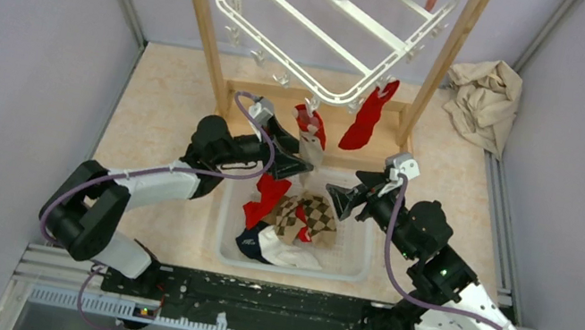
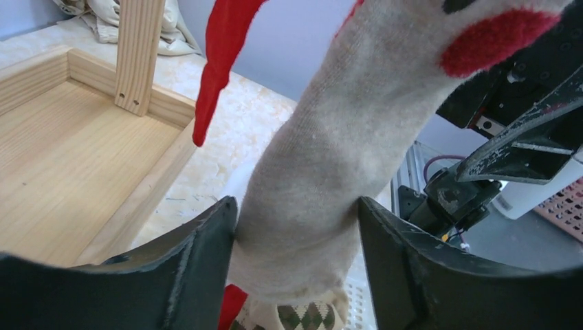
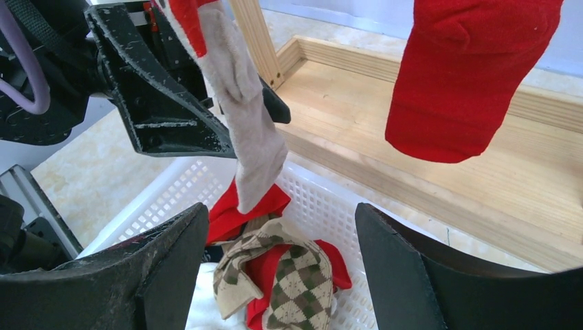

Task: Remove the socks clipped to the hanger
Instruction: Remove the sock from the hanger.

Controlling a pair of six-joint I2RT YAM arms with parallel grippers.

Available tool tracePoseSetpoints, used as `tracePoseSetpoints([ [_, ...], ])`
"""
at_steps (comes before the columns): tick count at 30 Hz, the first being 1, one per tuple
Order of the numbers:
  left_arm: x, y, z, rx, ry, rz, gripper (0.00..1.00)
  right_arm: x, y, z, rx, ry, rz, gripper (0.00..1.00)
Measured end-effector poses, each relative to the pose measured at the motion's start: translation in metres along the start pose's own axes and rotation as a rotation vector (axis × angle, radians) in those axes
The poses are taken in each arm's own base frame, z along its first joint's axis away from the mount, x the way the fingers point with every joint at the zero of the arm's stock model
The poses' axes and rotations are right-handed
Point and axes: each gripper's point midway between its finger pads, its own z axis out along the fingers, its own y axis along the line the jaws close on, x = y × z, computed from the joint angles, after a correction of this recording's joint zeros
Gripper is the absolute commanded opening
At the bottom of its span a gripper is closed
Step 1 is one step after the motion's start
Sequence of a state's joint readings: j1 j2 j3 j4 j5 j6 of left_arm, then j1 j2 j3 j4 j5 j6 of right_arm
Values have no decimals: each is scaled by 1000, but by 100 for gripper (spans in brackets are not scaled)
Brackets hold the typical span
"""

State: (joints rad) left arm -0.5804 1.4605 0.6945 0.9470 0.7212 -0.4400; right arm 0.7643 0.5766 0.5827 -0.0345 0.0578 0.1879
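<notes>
The white hanger (image 1: pixel 330 35) hangs tilted from the wooden frame (image 1: pixel 206 14). Two socks are clipped to its near edge: a red sock (image 1: pixel 367 119) and a tan sock with red patches (image 1: pixel 312 137). My left gripper (image 1: pixel 305 160) is open around the tan sock's lower part (image 2: pixel 323 179), and its fingers (image 2: pixel 199 254) touch both edges of the sock. The red sock hangs further back in the left wrist view (image 2: pixel 216 62). My right gripper (image 1: pixel 338 193) is open and empty above the basket, below the red sock (image 3: pixel 467 75) and to the right of the tan sock (image 3: pixel 251 130).
A white perforated basket (image 1: pixel 363 259) below the grippers holds several loose socks (image 3: pixel 302 275), among them argyle, red, navy and white ones. The frame's wooden base (image 3: pixel 426 172) lies just behind it. A crumpled beige cloth (image 1: pixel 484 99) lies at the back right.
</notes>
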Motion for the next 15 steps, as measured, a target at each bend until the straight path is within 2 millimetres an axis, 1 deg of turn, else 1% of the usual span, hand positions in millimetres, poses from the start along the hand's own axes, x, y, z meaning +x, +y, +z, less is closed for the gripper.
tracePoseSetpoints([
  [2,0,-1,0,6,3,-6,51,0,0,0,0,0,0,78],
  [5,-1,-2,3,19,7,-14,40,0,0,0,0,0,0,78],
  [13,-6,-6,6,47,10,-19,26,0,0,0,0,0,0,77],
  [15,-8,-7,7,52,10,-22,24,0,0,0,0,-1,1,77],
])
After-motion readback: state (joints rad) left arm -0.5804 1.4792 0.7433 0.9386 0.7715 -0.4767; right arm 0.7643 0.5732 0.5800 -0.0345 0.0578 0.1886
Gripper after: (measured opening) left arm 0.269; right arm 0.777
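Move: The left hand's open fingers already straddle the lower part of the grey sock with the red cuff; its middle lies roughly 6 cm above the hand and 2 cm ahead, about 1 cm to the right. The plain red sock hangs some 11 cm right, 9 cm farther out and 5 cm higher; the bin's middle is about 22 cm down, 8 cm back and 2 cm right. From the right hand, the grey sock is roughly 8 cm ahead, 9 cm left and 4 cm up. Closing steadily from about three-quarters open to about a quarter, the left fingers shut on the lower part of the hanging grey sock and pinch its fabric together between the tips. As they close, the hand rises about 1 cm and edges half a centimetre right, its pointing direction almost unchanged. ##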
